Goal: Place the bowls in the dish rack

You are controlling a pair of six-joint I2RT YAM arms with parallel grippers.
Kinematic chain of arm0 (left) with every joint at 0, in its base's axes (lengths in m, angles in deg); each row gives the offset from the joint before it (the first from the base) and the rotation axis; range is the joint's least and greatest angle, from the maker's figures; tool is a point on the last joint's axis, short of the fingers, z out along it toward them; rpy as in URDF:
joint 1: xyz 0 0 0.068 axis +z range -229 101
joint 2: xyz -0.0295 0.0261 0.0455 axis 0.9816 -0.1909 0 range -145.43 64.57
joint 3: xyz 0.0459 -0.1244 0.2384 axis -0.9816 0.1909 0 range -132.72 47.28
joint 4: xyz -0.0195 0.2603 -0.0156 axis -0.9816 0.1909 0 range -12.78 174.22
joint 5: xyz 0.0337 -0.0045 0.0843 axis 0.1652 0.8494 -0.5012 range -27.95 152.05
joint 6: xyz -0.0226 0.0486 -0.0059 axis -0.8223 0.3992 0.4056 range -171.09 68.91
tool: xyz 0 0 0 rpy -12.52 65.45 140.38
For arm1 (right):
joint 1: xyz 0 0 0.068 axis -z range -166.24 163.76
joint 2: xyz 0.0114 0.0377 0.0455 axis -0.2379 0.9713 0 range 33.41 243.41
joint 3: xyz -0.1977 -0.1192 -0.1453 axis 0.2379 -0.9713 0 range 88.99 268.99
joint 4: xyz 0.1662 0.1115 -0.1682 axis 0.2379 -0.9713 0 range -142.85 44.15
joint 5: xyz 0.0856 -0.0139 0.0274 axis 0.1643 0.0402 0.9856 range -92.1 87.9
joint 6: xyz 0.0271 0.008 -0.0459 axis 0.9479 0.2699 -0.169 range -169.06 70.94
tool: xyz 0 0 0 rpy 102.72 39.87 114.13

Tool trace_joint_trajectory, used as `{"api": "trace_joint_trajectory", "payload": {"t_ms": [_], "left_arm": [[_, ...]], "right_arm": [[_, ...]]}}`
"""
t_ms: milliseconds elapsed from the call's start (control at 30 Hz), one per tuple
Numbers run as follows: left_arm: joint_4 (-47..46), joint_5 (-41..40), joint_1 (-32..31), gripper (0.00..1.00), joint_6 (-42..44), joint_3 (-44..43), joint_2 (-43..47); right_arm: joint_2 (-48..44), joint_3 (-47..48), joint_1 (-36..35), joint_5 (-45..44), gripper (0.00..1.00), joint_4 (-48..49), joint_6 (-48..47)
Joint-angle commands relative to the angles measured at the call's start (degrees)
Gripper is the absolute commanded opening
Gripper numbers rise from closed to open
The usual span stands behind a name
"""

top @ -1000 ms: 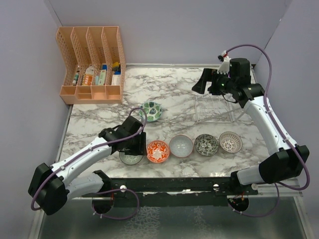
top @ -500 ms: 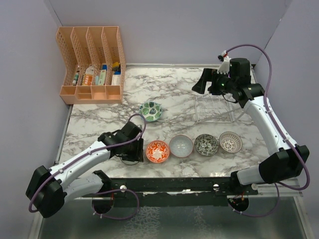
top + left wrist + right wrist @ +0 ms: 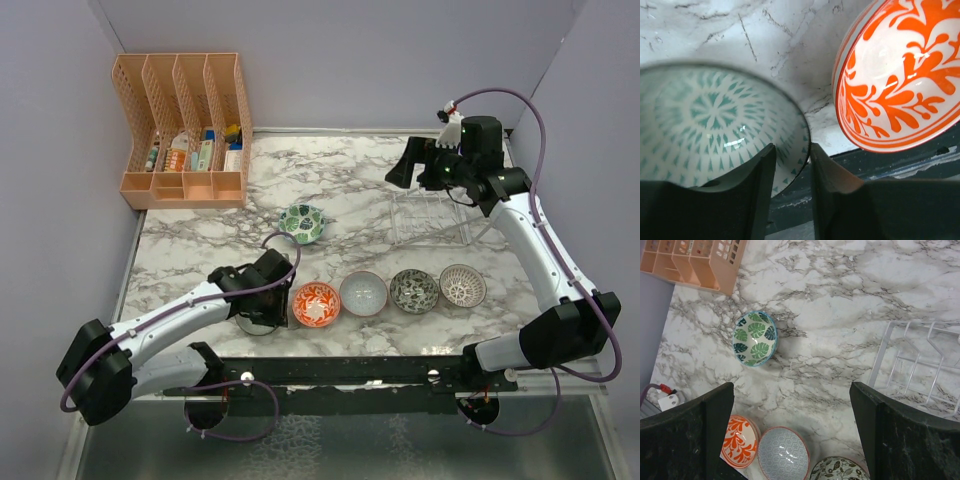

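Note:
My left gripper point(image 3: 268, 302) hangs low over the pale green bowl point(image 3: 715, 125) at the left end of the front row. Its jaws straddle that bowl's right rim, one finger inside, one outside, with a gap still showing. The red-orange bowl point(image 3: 900, 80) sits just to the right, then the blue-grey bowl point(image 3: 363, 293), the dark speckled bowl point(image 3: 414, 290) and the pink lattice bowl point(image 3: 462, 285). The green-leaf bowl point(image 3: 302, 223) stands alone further back. My right gripper point(image 3: 412, 165) hovers open and empty, high beside the clear dish rack point(image 3: 430, 218), which holds nothing.
An orange file organizer point(image 3: 185, 130) with small items stands at the back left corner. The front row of bowls lies close to the table's near edge and the black rail point(image 3: 350, 370). Purple walls close in on both sides.
My left gripper has moved forward and down over the pale green bowl, and its jaws have narrowed round the rim. The right arm has not moved.

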Motion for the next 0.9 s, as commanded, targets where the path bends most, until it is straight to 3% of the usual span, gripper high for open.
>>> {"api": "trace_joint_trajectory", "payload": {"t_ms": [0,133,267,600,867], "left_arm": [[2.7,-5.4,-1.2,0.29,-2.4,0.5,-1.7],[4.1,-7.8,-2.2,0.18,-3.7,0.2,-3.3],[5.1,-10.4,-3.1,0.00,-4.9,-0.7,-4.5],[11.8,-19.8,-3.1,0.00,-3.6,-11.9,-5.5],[9.8,-20.4,-3.2,0.00,-4.8,-9.8,-6.3]], "right_arm": [[-1.6,1.6,0.0,-1.1,1.00,1.5,-0.8],[-2.2,2.0,-0.1,-1.8,1.00,1.0,-1.2],[-2.9,2.1,-0.1,-2.8,1.00,0.8,-1.7],[-4.0,1.3,0.0,-3.7,1.00,1.2,-1.6],[-4.6,0.5,0.0,-3.8,1.00,1.8,-1.4]]}}
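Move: The pale green bowl's middle lies about 5 cm left of my left hand, 2 cm ahead and 2 cm below, my half-open fingers straddling its right rim. The orange bowl is about 8 cm to the left hand's right and 4 cm ahead; the leaf bowl is some 22 cm ahead and 5 cm right. From my right hand the green bowl is about 23 cm back, 34 cm left and 24 cm down. At the right rim of the green bowl, with one finger inside and one outside, I narrow my left fingers while easing forward. Then I go forward, up and left, about 5 cm in all, shutting my fingers almost fully at the rim. The wrist turns some 15 degrees, bringing the fingers from slanting rightward to nearly straight in that sense. ##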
